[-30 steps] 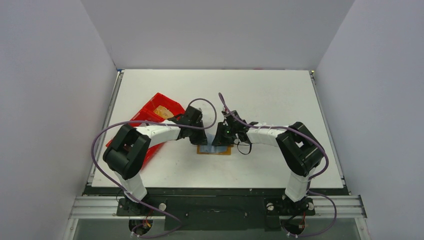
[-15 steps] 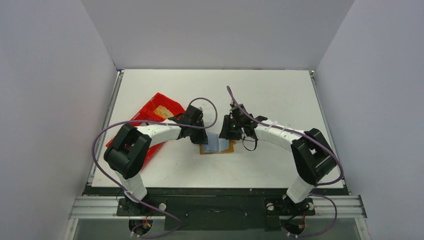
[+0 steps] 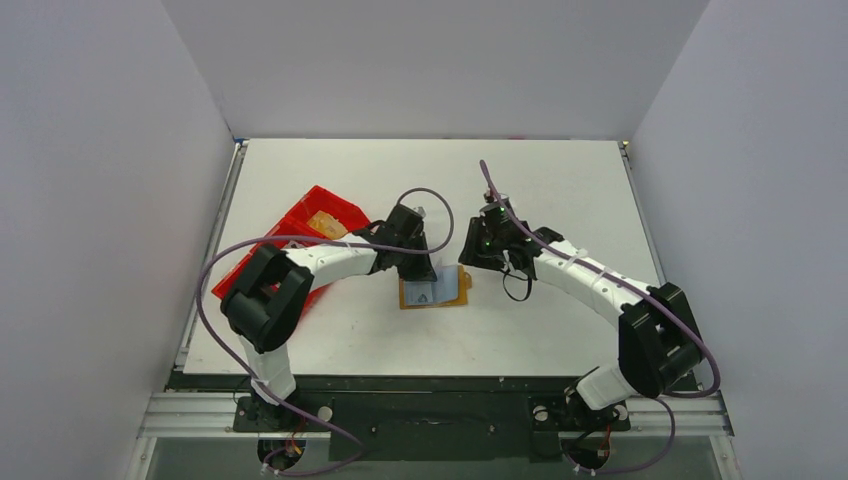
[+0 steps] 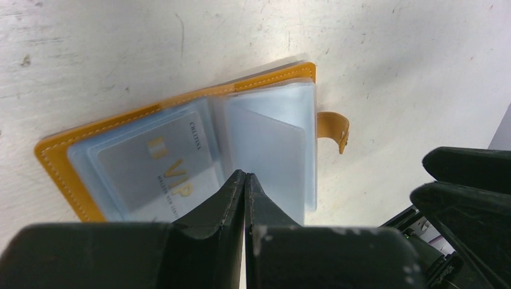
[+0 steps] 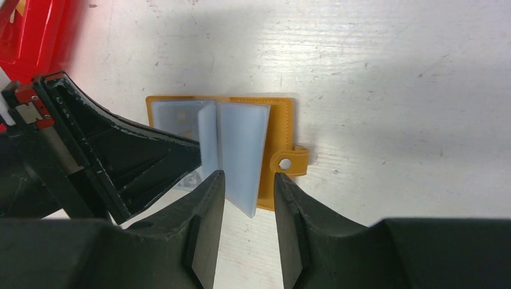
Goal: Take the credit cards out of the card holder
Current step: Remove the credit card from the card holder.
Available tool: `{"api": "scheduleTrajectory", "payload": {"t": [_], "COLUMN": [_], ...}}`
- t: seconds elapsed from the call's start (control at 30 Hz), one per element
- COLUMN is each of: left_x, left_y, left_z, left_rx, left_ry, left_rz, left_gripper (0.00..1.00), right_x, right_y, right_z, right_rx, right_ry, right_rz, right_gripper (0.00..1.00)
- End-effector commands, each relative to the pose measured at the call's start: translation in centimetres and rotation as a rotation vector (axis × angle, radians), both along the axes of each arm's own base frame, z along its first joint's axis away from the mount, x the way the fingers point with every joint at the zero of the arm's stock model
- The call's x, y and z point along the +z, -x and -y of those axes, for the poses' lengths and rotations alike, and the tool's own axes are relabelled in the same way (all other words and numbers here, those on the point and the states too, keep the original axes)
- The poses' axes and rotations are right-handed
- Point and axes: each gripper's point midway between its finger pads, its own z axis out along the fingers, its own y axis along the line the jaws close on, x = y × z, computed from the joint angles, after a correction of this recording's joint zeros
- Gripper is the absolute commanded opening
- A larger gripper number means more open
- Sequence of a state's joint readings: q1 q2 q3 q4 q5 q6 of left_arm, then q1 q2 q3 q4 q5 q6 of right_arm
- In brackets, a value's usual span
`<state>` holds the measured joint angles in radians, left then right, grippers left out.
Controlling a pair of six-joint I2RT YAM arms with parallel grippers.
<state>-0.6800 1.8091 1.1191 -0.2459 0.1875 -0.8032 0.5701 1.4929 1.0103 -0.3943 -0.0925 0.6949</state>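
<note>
The tan card holder (image 3: 433, 292) lies open on the table, clear sleeves facing up. In the left wrist view, a pale credit card (image 4: 150, 165) with gold VIP print sits inside a left-hand sleeve of the card holder (image 4: 60, 174). My left gripper (image 4: 244, 176) is shut, and its tip rests on the sleeves near the fold. Some sleeves (image 5: 241, 150) stand partly upright. My right gripper (image 5: 249, 180) hovers open above the holder's near right edge, by the snap strap (image 5: 289, 161), gripping nothing. From above, the left gripper (image 3: 420, 268) and right gripper (image 3: 478, 255) flank the holder.
A red tray (image 3: 300, 225) lies at the left behind the left arm, with a tan item (image 3: 322, 222) in it. Its corner also shows in the right wrist view as a red tray (image 5: 30, 30). The two grippers stand close together over the holder.
The right gripper opened, then drew back and to the right from the holder. The left gripper slid right onto the sleeves. The holder now lies open with its pages showing.
</note>
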Motion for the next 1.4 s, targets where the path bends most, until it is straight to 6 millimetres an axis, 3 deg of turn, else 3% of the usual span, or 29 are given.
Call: {"api": "scheduleTrajectory", "payload": {"t": [0.0, 0.4, 0.53, 0.67, 1.0, 1.27, 1.37], "left_x": [1.0, -1.3, -0.9, 1.0, 4.0, 2.9, 2.8], "left_y": [-1.3, -1.3, -1.4, -1.6, -1.7, -1.1, -1.0], "left_z": [2.1, 4.0, 4.0, 3.6, 0.0, -4.9, -5.6], "left_rx": [-0.032, -0.058, -0.056, -0.054, 0.008, 0.079, 0.091], "left_ry": [0.033, 0.027, 0.03, 0.038, 0.013, -0.031, -0.027], "left_rz": [0.054, 0.015, 0.023, 0.058, 0.11, 0.082, 0.08], "left_gripper": [0.0, 0.0, 0.0, 0.0, 0.0, 0.01, 0.06], "right_x": [1.1, 0.4, 0.2, 0.3, 0.7, 1.3, 0.2], "right_y": [-0.2, 0.0, 0.1, 0.0, -0.1, 0.2, 0.3], "right_z": [1.4, 2.0, 1.9, 1.7, 0.2, -3.4, -4.8], "right_rx": [-0.032, -0.035, -0.031, -0.025, 0.008, 0.086, 0.113], "right_ry": [0.023, 0.038, 0.037, 0.032, 0.011, -0.005, -0.018], "right_rz": [0.041, 0.023, 0.017, 0.015, 0.008, 0.009, -0.02], "right_gripper": [0.32, 0.32, 0.32, 0.31, 0.32, 0.32, 0.31]}}
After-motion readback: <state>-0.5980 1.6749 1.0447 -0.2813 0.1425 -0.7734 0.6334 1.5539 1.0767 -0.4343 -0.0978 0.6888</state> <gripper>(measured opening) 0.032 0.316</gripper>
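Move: The raised clear page on the card holder's right half has its middle about 3 cm to the right of the left hand and some 3 cm below it. The holder's left page with the VIP card lies about 2 cm to the left and 2 cm nearer the base, and the fastening tab some 8 cm to the right, level with the hand. From the right hand, the raised page is around 4 cm left and 8 cm down. The left hand's shut fingertips press the raised clear page down towards the right half of the holder, travelling about 2.5 cm right and as far down, and hold there briefly. They then rise some 6 cm and sweep about 7 cm left, sinking a little at the end, still shut. The right hand, part open, edges right, waits, then shifts about 3.5 cm left over the holder. ##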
